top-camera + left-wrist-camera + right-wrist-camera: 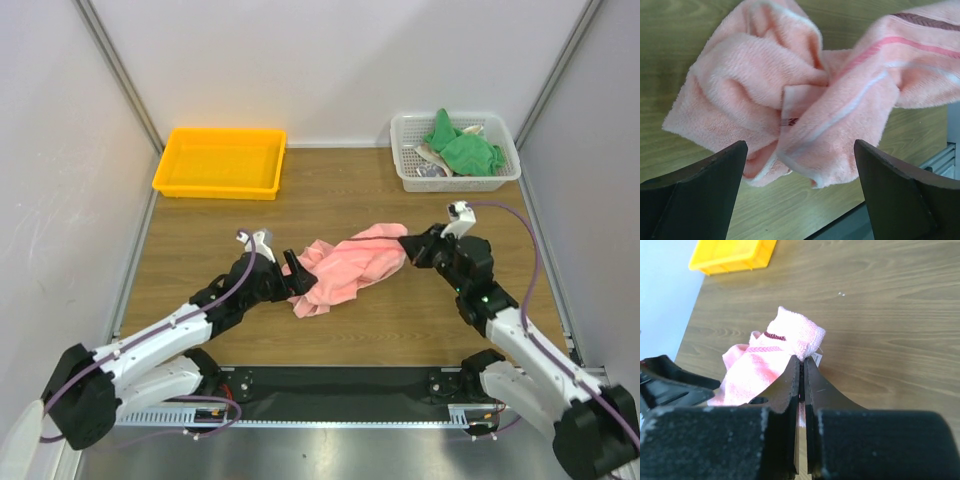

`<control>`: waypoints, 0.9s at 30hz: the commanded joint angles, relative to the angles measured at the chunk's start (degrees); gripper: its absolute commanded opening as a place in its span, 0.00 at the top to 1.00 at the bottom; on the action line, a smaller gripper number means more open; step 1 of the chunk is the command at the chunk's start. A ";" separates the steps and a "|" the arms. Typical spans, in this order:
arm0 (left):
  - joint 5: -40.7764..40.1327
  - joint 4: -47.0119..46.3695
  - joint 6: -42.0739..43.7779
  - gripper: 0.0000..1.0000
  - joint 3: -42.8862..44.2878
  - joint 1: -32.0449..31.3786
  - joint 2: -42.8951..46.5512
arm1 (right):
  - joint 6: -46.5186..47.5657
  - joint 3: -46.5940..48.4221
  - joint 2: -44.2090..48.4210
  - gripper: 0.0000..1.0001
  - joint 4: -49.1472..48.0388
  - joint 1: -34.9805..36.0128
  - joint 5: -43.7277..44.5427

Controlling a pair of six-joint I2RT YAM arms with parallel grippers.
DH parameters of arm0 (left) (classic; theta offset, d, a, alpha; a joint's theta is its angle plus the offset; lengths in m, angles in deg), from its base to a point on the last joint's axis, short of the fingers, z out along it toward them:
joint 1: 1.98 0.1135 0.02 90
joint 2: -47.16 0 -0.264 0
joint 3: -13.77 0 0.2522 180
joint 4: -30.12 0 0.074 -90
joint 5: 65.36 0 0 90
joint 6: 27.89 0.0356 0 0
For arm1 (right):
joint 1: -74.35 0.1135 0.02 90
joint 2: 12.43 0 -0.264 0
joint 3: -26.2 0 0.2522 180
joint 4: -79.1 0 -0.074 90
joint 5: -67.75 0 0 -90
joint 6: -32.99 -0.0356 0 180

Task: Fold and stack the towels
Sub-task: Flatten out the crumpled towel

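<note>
The salmon-pink towel [345, 265] lies bunched in the middle of the table, one corner drawn out to the right. My right gripper [410, 247] is shut on that corner; in the right wrist view the pink towel [765, 355] bulges out past the tips of the closed right gripper [802, 361]. My left gripper [297, 272] stands open at the towel's left end. In the left wrist view the crumpled towel [790, 90] lies just beyond the left gripper [800, 145], and nothing is between its fingers [705, 190]. Green towels [462, 150] lie in the basket.
A white lattice basket [505, 172] stands at the back right and a yellow tray [220, 160] at the back left, the tray also showing in the right wrist view [732, 255]. Grey walls close in both sides. The left gripper's dark fingers [670, 382] show left of the towel.
</note>
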 commanded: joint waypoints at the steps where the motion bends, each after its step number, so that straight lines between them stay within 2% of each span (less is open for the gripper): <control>1: 3.72 -4.13 -3.04 0.06 1.67 1.00 -1.55 | 1.24 -3.33 6.72 1.00 4.86 -0.02 4.07; 6: 7.93 -11.76 -1.37 0.12 1.32 0.91 -3.39 | -2.36 -9.38 16.02 1.00 13.12 -0.11 4.77; 10: 11.10 -12.93 -1.80 0.19 1.76 0.91 -7.08 | -5.09 -12.47 21.49 1.00 14.71 -0.20 5.56; 16: 11.02 -12.13 -4.09 0.27 1.41 0.56 -9.29 | -4.13 -11.78 22.03 1.00 15.86 -0.20 6.79; 19: 8.92 -12.49 -4.70 0.36 2.28 0.47 -9.11 | -3.86 -11.51 20.97 1.00 15.86 -0.20 6.18; 20: 8.30 -12.05 -4.79 0.46 3.24 0.39 -9.20 | -3.86 -11.42 20.36 1.00 15.34 -0.20 6.18; 21: 7.68 -11.87 -4.71 0.51 3.69 0.39 -9.20 | -3.86 -11.34 20.18 1.00 15.16 -0.20 6.18; 22: 6.72 -11.44 -4.62 0.67 4.39 0.39 -9.29 | -3.77 -11.07 20.00 1.00 15.07 -0.11 6.18; 25: 5.92 -9.68 -3.13 1.00 7.03 0.39 -9.20 | -3.43 -9.14 19.21 1.00 15.68 -0.20 6.79; 27: 4.69 -10.11 0.80 1.00 8.96 0.39 -8.68 | -3.07 -6.86 18.69 1.00 15.86 -0.20 7.84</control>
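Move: The crumpled towel's near-left edge, still free, lies about 4 cm to the right of the left hand's open fingers, level with them fore and aft and some 2 cm lower. The towel's middle is roughly 5 cm ahead, 9 cm right and 8 cm below that hand, and the corner pinched by the right hand about 7 cm ahead, 22 cm right and 8 cm up. From the right hand, the free edge is about 18 cm left, 7 cm back and 10 cm down. The towel's raised corner, still pinched in the right fingers, is brought down some 8 cm, back about 6 and a little right, the fingers tipping slightly downwards. The left hand shifts about 4 cm right, dips onto the towel's near-left edge, closes from wide open to pinch it, then starts lifting and edging forward. ##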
